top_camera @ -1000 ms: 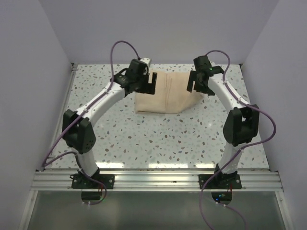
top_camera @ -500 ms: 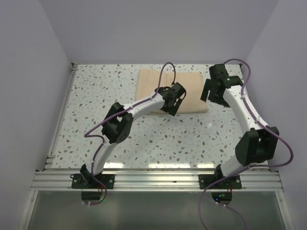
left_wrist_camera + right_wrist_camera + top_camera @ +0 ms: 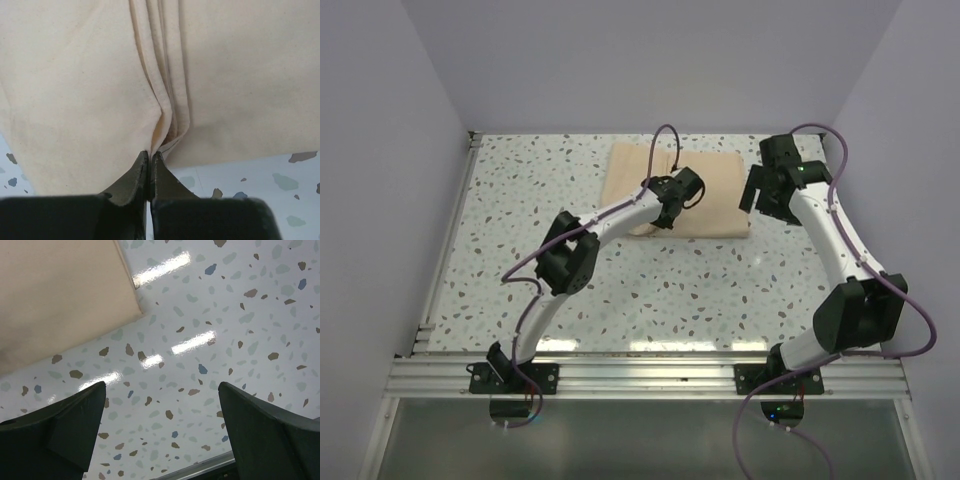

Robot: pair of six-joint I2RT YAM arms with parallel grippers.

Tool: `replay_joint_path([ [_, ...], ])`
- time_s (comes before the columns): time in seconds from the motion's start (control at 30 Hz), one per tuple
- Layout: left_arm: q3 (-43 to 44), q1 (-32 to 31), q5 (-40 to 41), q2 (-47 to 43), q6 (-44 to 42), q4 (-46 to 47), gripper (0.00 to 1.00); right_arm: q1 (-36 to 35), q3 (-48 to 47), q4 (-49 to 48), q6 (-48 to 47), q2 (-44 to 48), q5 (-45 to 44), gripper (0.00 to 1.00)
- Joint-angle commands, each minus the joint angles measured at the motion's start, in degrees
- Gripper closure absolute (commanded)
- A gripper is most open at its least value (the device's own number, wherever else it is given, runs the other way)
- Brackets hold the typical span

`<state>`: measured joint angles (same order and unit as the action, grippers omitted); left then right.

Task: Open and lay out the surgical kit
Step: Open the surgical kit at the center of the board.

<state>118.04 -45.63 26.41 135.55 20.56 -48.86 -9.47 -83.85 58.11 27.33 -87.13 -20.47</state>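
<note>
The surgical kit is a folded beige cloth wrap [image 3: 715, 185] lying flat at the far middle of the table. In the left wrist view its pleated fold [image 3: 167, 95] runs down to the near edge. My left gripper [image 3: 660, 215] [image 3: 150, 154] is shut there, pinching the cloth's fold edge between its tips. Beside the wrap's right end, my right gripper [image 3: 760, 205] [image 3: 161, 387] hangs open over bare table with nothing between its fingers. The wrap's corner [image 3: 55, 295] shows at the upper left of the right wrist view.
The speckled white table [image 3: 620, 290] is walled on the left, right and back. A metal rail [image 3: 650, 375] runs along the near edge by the arm bases. A table edge strip [image 3: 200, 467] shows low in the right wrist view.
My left arm swung from the wrap's far left corner to its near edge and shut on the fold. The right gripper shifted a little to the right and stayed open.
</note>
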Motion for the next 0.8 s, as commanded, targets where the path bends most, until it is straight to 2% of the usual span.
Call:
replay_joint_path([
  [0.0,4.39,2.99,0.23,-4.32,0.54,-0.62,1.0,-0.11,-0.43,0.17,-0.43,-1.19,1.22,0.02],
  [0.13,3.17,6.42,-4.61,-10.99,3.61,1.22,1.0,-0.19,-3.94,-0.62,-1.67,-3.13,3.41,0.02],
  [0.17,2.03,8.6,-5.05,-15.18,4.48,1.92,1.0,-0.11,-4.91,-0.8,-1.84,-3.83,4.2,0.02],
  [0.23,-3.76,11.68,-5.93,-20.38,6.85,4.63,1.0,-0.19,-7.98,-1.5,-1.93,-6.02,6.65,0.02],
  [0.27,-6.39,15.09,-6.11,-26.06,7.47,5.78,1.0,-0.19,-9.3,-1.59,-1.76,-6.81,7.19,0.02],
  [0.4,-19.56,24.78,-6.9,-37.88,9.06,8.87,1.0,-0.11,-16.68,-2.38,-1.14,-13.05,9.65,0.02],
  [0.43,-21.43,26.36,-7.69,-39.55,8.54,9.48,0.95,-0.19,-19.82,-2.38,-1.05,-14.37,9.92,0.02],
  [0.47,-23.45,28.99,-8.39,-41.83,8.01,9.83,0.83,-0.19,-21.51,-2.3,-0.88,-17.69,10.18,0.02],
  [0.5,-26.86,29.97,-9.18,-42.46,6.62,10.1,0.43,-0.19,-24.92,-2.47,-0.88,-19.37,10.36,0.02],
  [0.57,-29.69,31.47,-9.89,-43.52,6.16,8.97,0.12,-0.11,-28.28,-2.82,-0.62,-24.8,10.62,0.02],
  [0.63,-33.56,31.74,-9.72,-43.79,6.25,7.39,0.0,-0.11,-33.64,-3.44,-0.61,-28.77,10.45,0.02],
  [0.77,-42.69,31.83,-11.82,-47.73,6.78,8.08,0.0,0.07,-45.67,-3.53,-0.35,-39.32,9.84,0.01],
])
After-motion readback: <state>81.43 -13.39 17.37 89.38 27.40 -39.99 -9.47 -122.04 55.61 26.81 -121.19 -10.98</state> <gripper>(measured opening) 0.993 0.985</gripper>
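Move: The left hand already grips the folded-over flap near the kit's near edge and takes it to the bare board about 26 cm left, 9 ahead and 3 below. The panel beneath centres some 8 cm left, 10 ahead; the opened right flap about 12 right, 10 ahead. From the empty right hand the kit's far right corner lies roughly 28 cm ahead, 3 left, 17 below; its near right corner 4 ahead, 5 left. Up and then sweeping left in a fast arc, the left hand carries the pinched flap across the kit, about 27 cm left and 21 cm up, turning some 30 degrees counter-clockwise; it opens wide near the top, lets the cloth go, and starts to sink. The open right hand meanwhile travels about 17 cm forward and a little left, over the right flap towards its far right corner, without touching down. ##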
